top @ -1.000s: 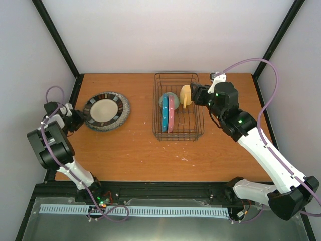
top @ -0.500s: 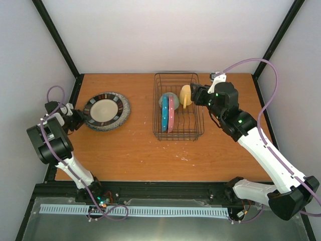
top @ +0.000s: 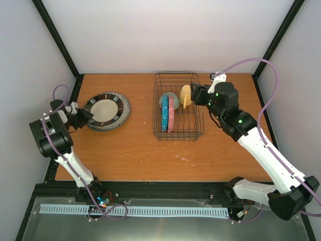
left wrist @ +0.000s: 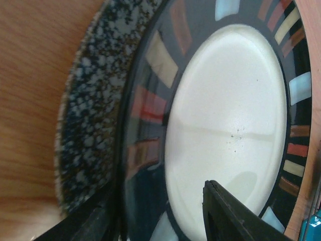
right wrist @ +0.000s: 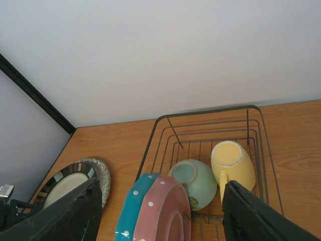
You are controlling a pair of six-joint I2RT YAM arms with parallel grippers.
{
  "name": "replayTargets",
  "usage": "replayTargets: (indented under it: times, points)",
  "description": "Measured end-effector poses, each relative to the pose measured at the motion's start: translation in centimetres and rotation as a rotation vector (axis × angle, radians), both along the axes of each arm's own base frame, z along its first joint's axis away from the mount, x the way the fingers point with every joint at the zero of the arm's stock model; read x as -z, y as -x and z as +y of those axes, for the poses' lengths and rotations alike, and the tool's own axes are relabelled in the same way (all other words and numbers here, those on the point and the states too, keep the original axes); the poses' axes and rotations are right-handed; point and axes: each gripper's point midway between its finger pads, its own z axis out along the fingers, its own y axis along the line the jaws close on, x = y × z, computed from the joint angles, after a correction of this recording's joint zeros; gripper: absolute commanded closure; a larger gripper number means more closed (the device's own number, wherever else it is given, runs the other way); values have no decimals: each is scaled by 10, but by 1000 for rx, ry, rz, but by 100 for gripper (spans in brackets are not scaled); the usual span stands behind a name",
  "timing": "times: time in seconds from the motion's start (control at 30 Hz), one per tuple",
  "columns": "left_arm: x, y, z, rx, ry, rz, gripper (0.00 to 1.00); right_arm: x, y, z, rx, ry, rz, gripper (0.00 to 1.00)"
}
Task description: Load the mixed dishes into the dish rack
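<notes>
The plate [top: 107, 111] with a striped dark band and white centre [left wrist: 230, 115] lies on a grey speckled plate on the table, left of the dish rack [top: 154, 108]. My left gripper [top: 86, 116] is at its left rim, open. One finger [left wrist: 225, 216] hangs over the white centre and the other sits under the rim, so the jaws [left wrist: 158, 193] straddle the edge. In the rack [right wrist: 208, 113] stand the blue dotted plate [right wrist: 131, 211] and pink-red dotted plate [right wrist: 168, 211], with the pale green bowl [right wrist: 193, 181] and yellow mug [right wrist: 233, 163] behind. My right gripper [top: 193, 95] hovers open over the rack's right side, empty.
Black frame posts and white walls close in the table on the left, back and right. Bare wooden tabletop [top: 135, 150] lies between the plates and the rack and along the near side.
My left gripper has slid right onto the striped plate's rim and its jaws have narrowed a little. The right arm has not moved.
</notes>
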Motion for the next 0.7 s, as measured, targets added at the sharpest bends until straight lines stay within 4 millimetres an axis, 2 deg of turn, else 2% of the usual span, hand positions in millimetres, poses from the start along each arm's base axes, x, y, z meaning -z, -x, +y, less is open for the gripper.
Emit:
replayTargets:
  times: [0.13, 0.27, 0.43, 0.63, 0.7]
  points:
    - [3, -6, -8, 23, -1, 1, 56, 0, -1, -1, 3, 3, -3, 35]
    - [5, -11, -10, 30, 3, 0, 63, -1, -1, -2, 5, 6, -6, 35]
    - [9, -18, -14, 43, 7, -10, 75, -1, -2, -4, 11, 8, -7, 35]
    - [8, -24, -21, 54, 58, -33, 98, -1, -3, -5, 11, 8, -7, 35]
    - [2, -26, -26, 66, 85, -52, 99, -1, -3, -5, 11, 8, -7, 35]
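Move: The striped plate's middle lies about 8 cm to the left hand's right, 3 cm ahead and a little below; its near-left rim is between the half-open fingers. The speckled plate is beneath it, centred some 11 cm right and 2 cm ahead. The dish rack's middle is far off, roughly 51 cm right and 5 cm ahead. From the right hand, the striped plate is around 46 cm left, 14 cm ahead and 34 cm lower. The left hand's fingers, already astride the striped plate's near-left rim, close from half open and pinch it, while the hand travels forward and right in equal measure, about 4 cm in all, pushing the plate towards the rack's side. It sinks about 1 cm on the way, then comes back up a little at the very end. ##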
